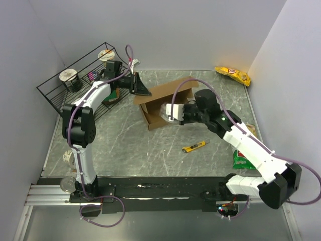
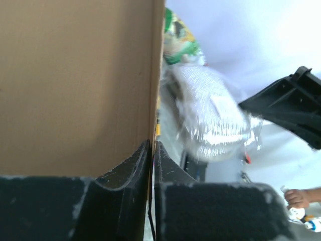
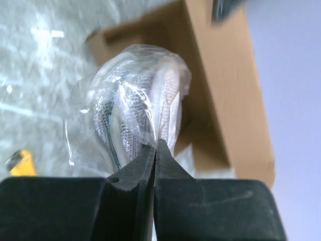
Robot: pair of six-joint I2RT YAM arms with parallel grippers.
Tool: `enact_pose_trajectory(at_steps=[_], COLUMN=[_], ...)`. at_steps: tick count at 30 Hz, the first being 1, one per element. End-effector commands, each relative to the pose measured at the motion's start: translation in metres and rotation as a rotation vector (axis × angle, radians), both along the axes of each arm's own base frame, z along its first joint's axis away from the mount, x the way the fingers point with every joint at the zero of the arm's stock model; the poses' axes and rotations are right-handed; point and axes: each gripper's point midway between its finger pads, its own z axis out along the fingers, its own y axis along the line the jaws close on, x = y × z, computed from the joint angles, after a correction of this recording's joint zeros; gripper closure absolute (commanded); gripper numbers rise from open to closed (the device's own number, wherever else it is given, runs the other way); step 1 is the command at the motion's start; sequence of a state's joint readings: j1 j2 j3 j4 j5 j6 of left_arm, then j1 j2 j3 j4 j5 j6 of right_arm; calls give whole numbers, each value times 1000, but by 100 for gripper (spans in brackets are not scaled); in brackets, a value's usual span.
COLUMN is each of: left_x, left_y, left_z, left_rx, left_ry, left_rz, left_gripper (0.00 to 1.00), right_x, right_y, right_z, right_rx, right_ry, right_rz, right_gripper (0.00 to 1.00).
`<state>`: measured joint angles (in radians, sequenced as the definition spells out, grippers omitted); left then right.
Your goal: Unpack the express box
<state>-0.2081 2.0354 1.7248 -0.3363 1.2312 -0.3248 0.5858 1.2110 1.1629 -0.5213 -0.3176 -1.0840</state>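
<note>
The express box (image 1: 156, 96) is a brown cardboard carton lying open in the middle of the table. My left gripper (image 1: 142, 88) is shut on the left end of its back flap (image 2: 75, 85), and in the left wrist view the cardboard edge runs between the fingertips of that gripper (image 2: 153, 149). A white item in a clear plastic bag (image 1: 167, 111) sits at the box's opening. My right gripper (image 3: 156, 144) is shut on a fold of that bag (image 3: 133, 108), with the box (image 3: 225, 75) behind it.
A yellow utility knife (image 1: 193, 146) lies in front of the box. A black wire basket (image 1: 55, 90) with cups stands at the back left. A yellow snack bag (image 1: 233, 75) is at the back right, a green bag (image 1: 242, 159) by the right arm.
</note>
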Motion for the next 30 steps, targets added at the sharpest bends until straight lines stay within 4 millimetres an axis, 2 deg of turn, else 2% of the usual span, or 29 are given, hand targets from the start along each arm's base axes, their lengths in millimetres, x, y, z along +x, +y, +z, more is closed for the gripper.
enact_pose_trajectory(at_steps=[1,2,6,9,10,11,12,13,15,18,20,21,23,25,26,28,29,30], left_x=[7,3,-6,-11,-13,-12,-12,-12,-13,-11,-6,-7,-4,-4,-2,2,5,9], left_y=[13,16,21,22,22,23,23,23,23,25,27,29,33,38,40,48,50,55], left_z=[8,11,15,10,10,11,10,11,18,32,43,46,60,67,80,85,99,102], left_rx=[67,58,36,42,37,43,48,51,49,63,87,98,135,175,187,247,258,284], left_ry=[-74,-71,-52,-42,-38,-40,-40,-47,-72,-132,-192,-197,-284,-310,-357,-400,-447,-459], left_rz=[71,69,61,60,54,57,59,61,53,59,83,85,107,129,144,171,182,207], left_gripper=[86,86,83,79,76,70,53,1,4,4,4,4,4,4,4,4,4,4], right_x=[-6,3,18,26,28,32,40,41,43,42,36,40,39,49,51,58,60,62], right_y=[-65,-85,-131,-137,-134,-138,-136,-134,-126,-117,-113,-114,-117,-124,-128,-139,-142,-144], right_z=[-47,-48,-63,-69,-69,-66,-54,-48,-27,-7,-2,9,15,36,42,63,69,84], right_rx=[-91,-76,-7,23,40,50,91,136,186,263,287,309,335,393,402,458,471,508], right_ry=[135,137,267,309,314,303,284,307,329,352,408,399,442,410,397,333,318,291], right_rz=[-284,-366,-608,-675,-685,-724,-748,-786,-779,-780,-795,-817,-891,-987,-1017,-1097,-1118,-1131], right_gripper=[100,100,100,100,85,61,12,0,0,0,0,0,0,0,0,0,0,0])
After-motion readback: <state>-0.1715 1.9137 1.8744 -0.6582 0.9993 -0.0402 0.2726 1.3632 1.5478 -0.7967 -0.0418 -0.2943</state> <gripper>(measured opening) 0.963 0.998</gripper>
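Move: The plastic-wrapped package is already in my right fingers; the clear patch of table for it lies about 12 cm to their right, level fore and aft, some 24 cm below. The yellow cutter is 6 cm right of that hand and 8 cm back, while the open box is 9 cm ahead and 5 cm left. From my left hand, which pinches the raised lid, the box is about 10 cm right, 2 cm back and 17 cm below. I swing the package away from the box with my right hand, about 14 cm right and 9 cm down, turning clockwise, open wide to let go beside the cutter, then rise some 13 cm, edging forward as the wrist rolls on. Meanwhile my left hand eases a little left and down, opens to release the lid, then lifts clear, mostly upward. ##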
